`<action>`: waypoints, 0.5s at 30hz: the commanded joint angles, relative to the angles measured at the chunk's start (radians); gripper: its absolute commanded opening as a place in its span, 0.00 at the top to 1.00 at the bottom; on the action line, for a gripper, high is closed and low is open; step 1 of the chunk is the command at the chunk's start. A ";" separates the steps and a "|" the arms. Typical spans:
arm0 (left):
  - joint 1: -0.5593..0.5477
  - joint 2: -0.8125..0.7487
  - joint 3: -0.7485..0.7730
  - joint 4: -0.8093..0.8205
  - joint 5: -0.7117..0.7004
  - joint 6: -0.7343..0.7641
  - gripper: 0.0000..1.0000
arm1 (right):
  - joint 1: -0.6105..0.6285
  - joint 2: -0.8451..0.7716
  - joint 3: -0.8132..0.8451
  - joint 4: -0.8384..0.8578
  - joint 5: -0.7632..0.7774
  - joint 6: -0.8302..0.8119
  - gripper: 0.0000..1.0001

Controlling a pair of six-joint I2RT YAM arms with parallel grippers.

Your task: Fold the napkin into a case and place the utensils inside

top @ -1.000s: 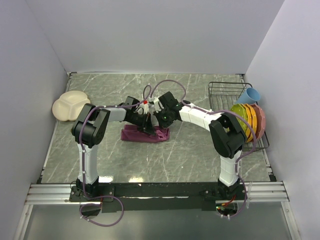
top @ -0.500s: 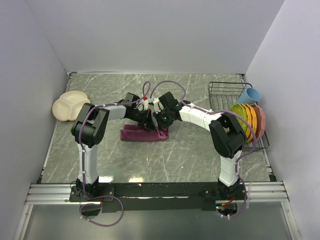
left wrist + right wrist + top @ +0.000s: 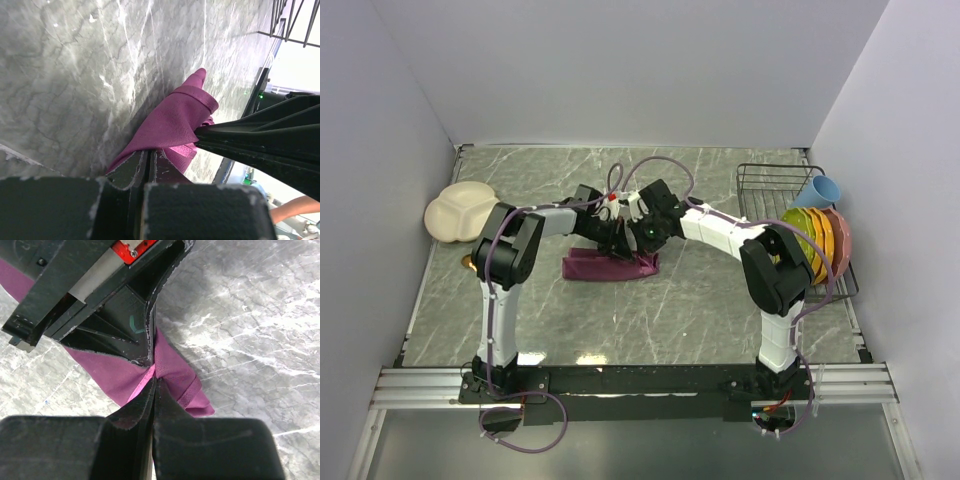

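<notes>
The maroon napkin (image 3: 600,267) lies as a folded band in the middle of the table, its right end lifted and bunched. My left gripper (image 3: 621,240) and right gripper (image 3: 637,241) meet tip to tip over that end. In the left wrist view the left gripper (image 3: 149,156) is shut on the napkin (image 3: 172,117). In the right wrist view the right gripper (image 3: 155,381) is shut on the napkin (image 3: 175,367) right against the left fingers (image 3: 142,335). A small gold-orange piece (image 3: 468,262), perhaps the spoon, peeks out by the left elbow. The fork is out of view.
A cream divided plate (image 3: 458,212) sits at the far left. A wire dish rack (image 3: 768,186) at the right holds coloured plates (image 3: 820,240) and a blue cup (image 3: 820,190). White walls close in the table on three sides.
The left gripper has shifted slightly toward the back of the table with the cloth pinched between it and the right one. The napkin's right end has risen and the band looks about as wide as before. The left elbow swung right.
</notes>
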State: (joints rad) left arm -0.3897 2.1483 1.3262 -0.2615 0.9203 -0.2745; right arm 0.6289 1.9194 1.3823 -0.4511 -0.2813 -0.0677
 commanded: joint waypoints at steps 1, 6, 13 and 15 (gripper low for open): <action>-0.003 0.033 0.037 -0.016 -0.074 -0.006 0.99 | -0.011 -0.007 0.050 -0.020 -0.016 0.014 1.00; -0.001 -0.043 -0.005 0.093 -0.012 -0.055 0.97 | -0.012 0.036 0.050 -0.029 -0.010 0.011 1.00; 0.034 -0.197 -0.111 0.252 -0.043 -0.182 0.76 | -0.035 0.089 0.066 -0.041 0.022 0.034 1.00; 0.052 -0.246 -0.157 0.315 -0.044 -0.233 0.65 | -0.041 0.092 0.069 -0.041 0.021 0.039 1.00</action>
State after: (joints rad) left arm -0.3740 2.0312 1.2263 -0.1070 0.8898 -0.3935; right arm 0.6113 2.0018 1.4082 -0.4709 -0.2749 -0.0544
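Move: The napkin's right end is already pinched in both grippers. Its middle lies about 4 cm to the right of the left hand, roughly 2 cm back and 2 cm lower; from the right hand it is about 1 cm to the right, 2 cm back and some 4 cm below. The folded napkin strip's middle lies some 4 cm to the left of the left hand, 2 cm back and 2 cm down. The napkin's gathered right end is left to the right gripper: its fingers stay shut on the cloth and sink about 3 cm towards the table, drifting slightly right. Meanwhile the left fingers, pinching the cloth beside them, open about a quarter, let go and lift away some 3 cm, with a small forward drift. ##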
